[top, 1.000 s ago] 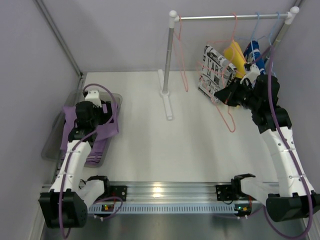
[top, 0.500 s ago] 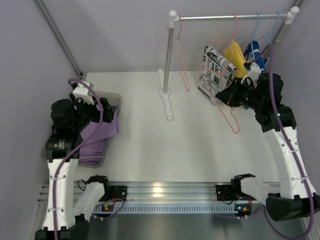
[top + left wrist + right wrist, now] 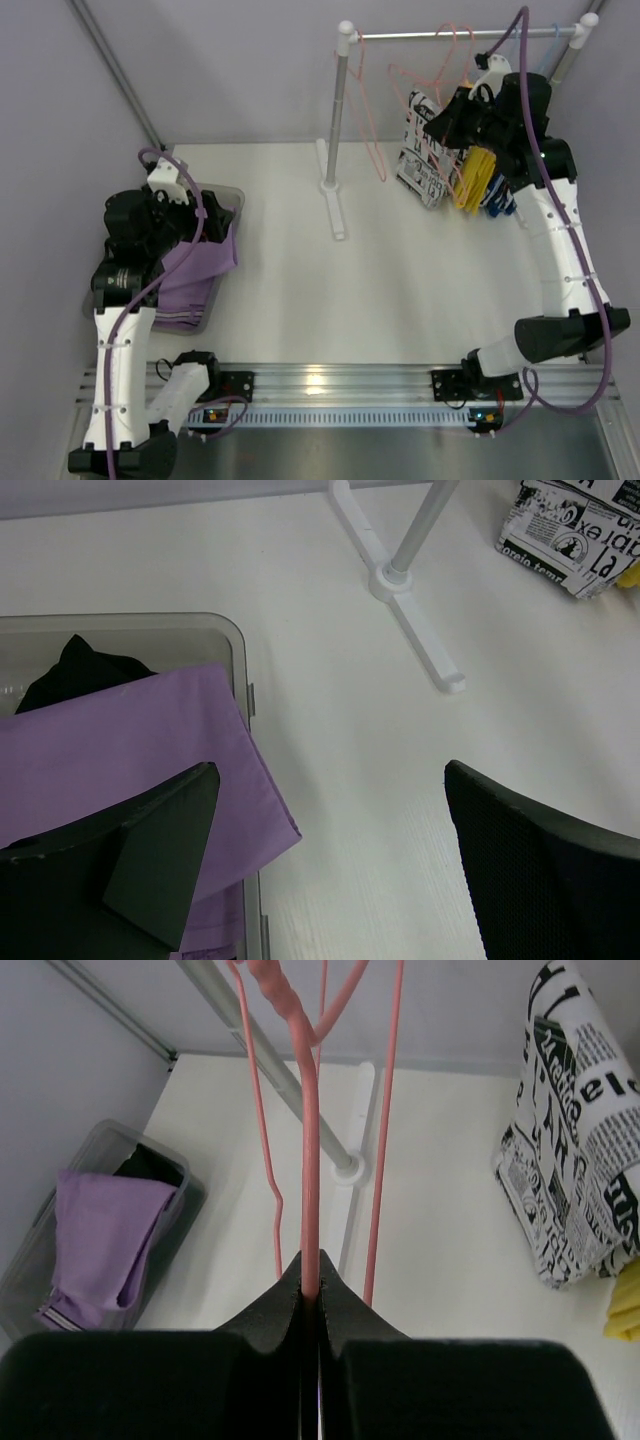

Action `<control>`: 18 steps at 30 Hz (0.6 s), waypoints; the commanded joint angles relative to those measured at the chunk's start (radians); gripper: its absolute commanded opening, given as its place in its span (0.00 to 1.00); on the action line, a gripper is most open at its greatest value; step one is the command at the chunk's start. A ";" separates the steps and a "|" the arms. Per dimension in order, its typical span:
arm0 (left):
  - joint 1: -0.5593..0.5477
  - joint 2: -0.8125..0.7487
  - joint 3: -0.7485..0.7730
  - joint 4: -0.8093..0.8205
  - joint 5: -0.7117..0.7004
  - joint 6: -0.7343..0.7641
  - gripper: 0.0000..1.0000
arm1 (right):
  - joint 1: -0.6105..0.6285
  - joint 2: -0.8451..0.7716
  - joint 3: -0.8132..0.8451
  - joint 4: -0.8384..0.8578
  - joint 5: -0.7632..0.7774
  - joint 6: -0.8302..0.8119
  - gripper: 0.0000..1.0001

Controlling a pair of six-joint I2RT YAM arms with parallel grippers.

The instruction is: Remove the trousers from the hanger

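The lilac trousers lie folded in the grey bin, one corner hanging over its rim. The black trousers show underneath at the bin's back. My left gripper hovers open above the bin's right edge with nothing between its fingers. High at the right, my right gripper is shut on the wire of a bare pink hanger. It holds the hanger up by the rail. Both trousers are off the hanger.
The rack's post and foot stand mid-table at the back. Another bare pink hanger hangs by the post. A black-and-white printed garment, a yellow one and blue hangers hang at the right end.
My right arm has lifted the pink hanger a little higher, up to the rail. The left arm rose off the bin a second ago and has since stayed.
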 commanded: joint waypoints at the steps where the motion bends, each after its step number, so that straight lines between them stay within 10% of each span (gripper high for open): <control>1: -0.001 0.016 0.053 0.015 -0.033 -0.043 0.99 | 0.036 0.103 0.127 0.044 0.055 -0.054 0.00; 18: -0.001 0.019 0.043 0.000 -0.104 -0.049 0.99 | 0.110 0.426 0.428 0.129 0.158 -0.123 0.00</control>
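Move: Up ahead of the right hand, which still grips the neck part of an empty pink hanger, is the free stretch of rail it makes for: about 13 cm forward, 9 left and 10 higher. The first empty hanger hangs some 3 cm left of that spot, the rail's left corner some 7 cm. The newspaper-print trousers hang roughly 13 cm ahead of the hand, 3 right and 10 lower. From the left hand, that stretch is about 24 cm forward, 37 right and 18 up. Carrying the empty hanger towards the rail, the right hand sweeps forward about 11 cm and some 4 or 5 cm left, staying nearly level at first and then easing down a couple of centimetres as it slows. The fingers stay shut on the pink wire and the wrist rolls only slightly, bringing the hook up to the rail near the first empty hanger. ##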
